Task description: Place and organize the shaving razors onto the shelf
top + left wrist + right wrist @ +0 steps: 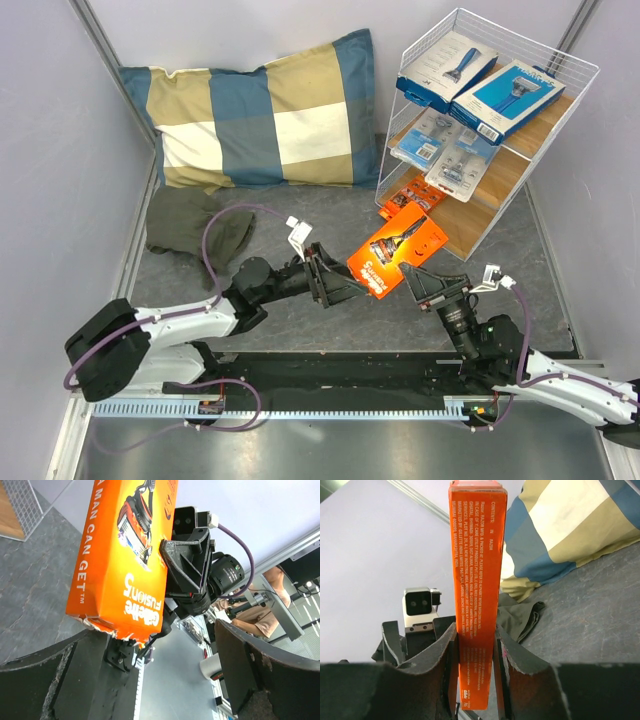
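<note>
An orange razor pack (pixel 398 250) hangs above the table's middle between both grippers. My right gripper (pixel 420 270) is shut on it; in the right wrist view the pack (pixel 476 590) stands on edge between the two pads, gripper (pixel 475 652). My left gripper (pixel 348 282) is open; in the left wrist view (pixel 150 672) its jaws stand wide apart, and the pack's (pixel 125 555) torn lower edge sits just above the left finger. The shelf (pixel 492 215) at the far right holds two blue boxes (pixel 447 65) on top, two blister packs (pixel 445 148) in the middle and a few orange cards (pixel 412 193) below.
A blue-and-tan checked pillow (pixel 265 110) leans against the back wall. A crumpled olive-green cloth (pixel 190 225) lies at the left on the grey table. Grey walls close in both sides.
</note>
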### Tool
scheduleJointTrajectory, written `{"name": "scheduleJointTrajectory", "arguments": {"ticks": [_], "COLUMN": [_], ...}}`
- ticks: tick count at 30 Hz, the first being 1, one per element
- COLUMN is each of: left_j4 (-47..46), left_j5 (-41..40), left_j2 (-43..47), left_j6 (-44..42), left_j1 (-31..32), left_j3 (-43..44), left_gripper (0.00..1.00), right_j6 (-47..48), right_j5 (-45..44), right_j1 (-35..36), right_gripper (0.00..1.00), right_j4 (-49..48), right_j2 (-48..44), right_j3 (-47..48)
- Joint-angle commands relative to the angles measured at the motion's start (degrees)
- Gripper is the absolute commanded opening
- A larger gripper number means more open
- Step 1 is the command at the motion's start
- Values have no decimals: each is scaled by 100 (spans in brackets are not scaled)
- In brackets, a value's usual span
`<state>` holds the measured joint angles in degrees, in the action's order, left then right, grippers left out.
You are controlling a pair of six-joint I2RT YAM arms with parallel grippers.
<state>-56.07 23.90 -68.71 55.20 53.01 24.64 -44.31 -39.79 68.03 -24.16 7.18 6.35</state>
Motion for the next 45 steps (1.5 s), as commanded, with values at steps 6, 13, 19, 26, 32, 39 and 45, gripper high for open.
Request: {"name": "scheduleJointTrajectory", "arguments": {"ticks": [6, 13, 19, 26, 32, 39, 45], "left_j4": [-896, -1178, -1476, -1863, -1837, -1294, -582], "left_j5": [-79, -87, 114, 299, 414, 221, -113], "left_j2": [-775, -995, -1197, -1391, -1391, -1101, -557], "left_j6": [-71, -36, -1, 61, 8, -246, -676], "left_j1": [280, 376, 411, 429, 429, 429, 403], "left_j3": [436, 497, 612, 673, 735, 691, 638], "left_gripper": [77, 61, 49, 28, 6, 2, 2], "right_j6": [-7, 2, -86, -139, -218, -244, -297], "right_j5": [50, 6, -46, -99, -161, -196, -257], "right_j1": [0, 0, 9, 0, 9, 8, 0], "right_gripper": [0, 0, 0, 0, 0, 24, 65], "right_j4": [-388, -247, -80, 69, 201, 394, 631], "right_j2": [-67, -199, -226, -217, -235, -261, -340], "right_j3": [15, 24, 51, 86, 95, 138, 209]}}
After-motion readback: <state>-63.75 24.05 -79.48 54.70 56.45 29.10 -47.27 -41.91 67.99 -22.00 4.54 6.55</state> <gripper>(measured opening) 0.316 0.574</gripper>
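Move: Off to the left hand's right is the orange razor box, its middle about 9 cm right, 6 cm ahead and 2 cm higher; its near lower-left end is only some 3 cm from the open fingers. The right hand's pads already grip it, with its middle roughly 4 cm ahead, 2 cm left and 2 cm above them. The orange pack on the bottom shelf sits some 18 cm ahead, 2 cm right and 20 cm below the right hand. Sliding about 3.5 cm to its right, the left hand brings its wide-open fingers around the near end of the orange box, dipping about 1.5 cm and regaining some of it, and closes them to pinch that end. The right hand keeps its grip nearly in place, easing up and to its right by about 1 cm, then sinks slightly as its fingers start to open. ##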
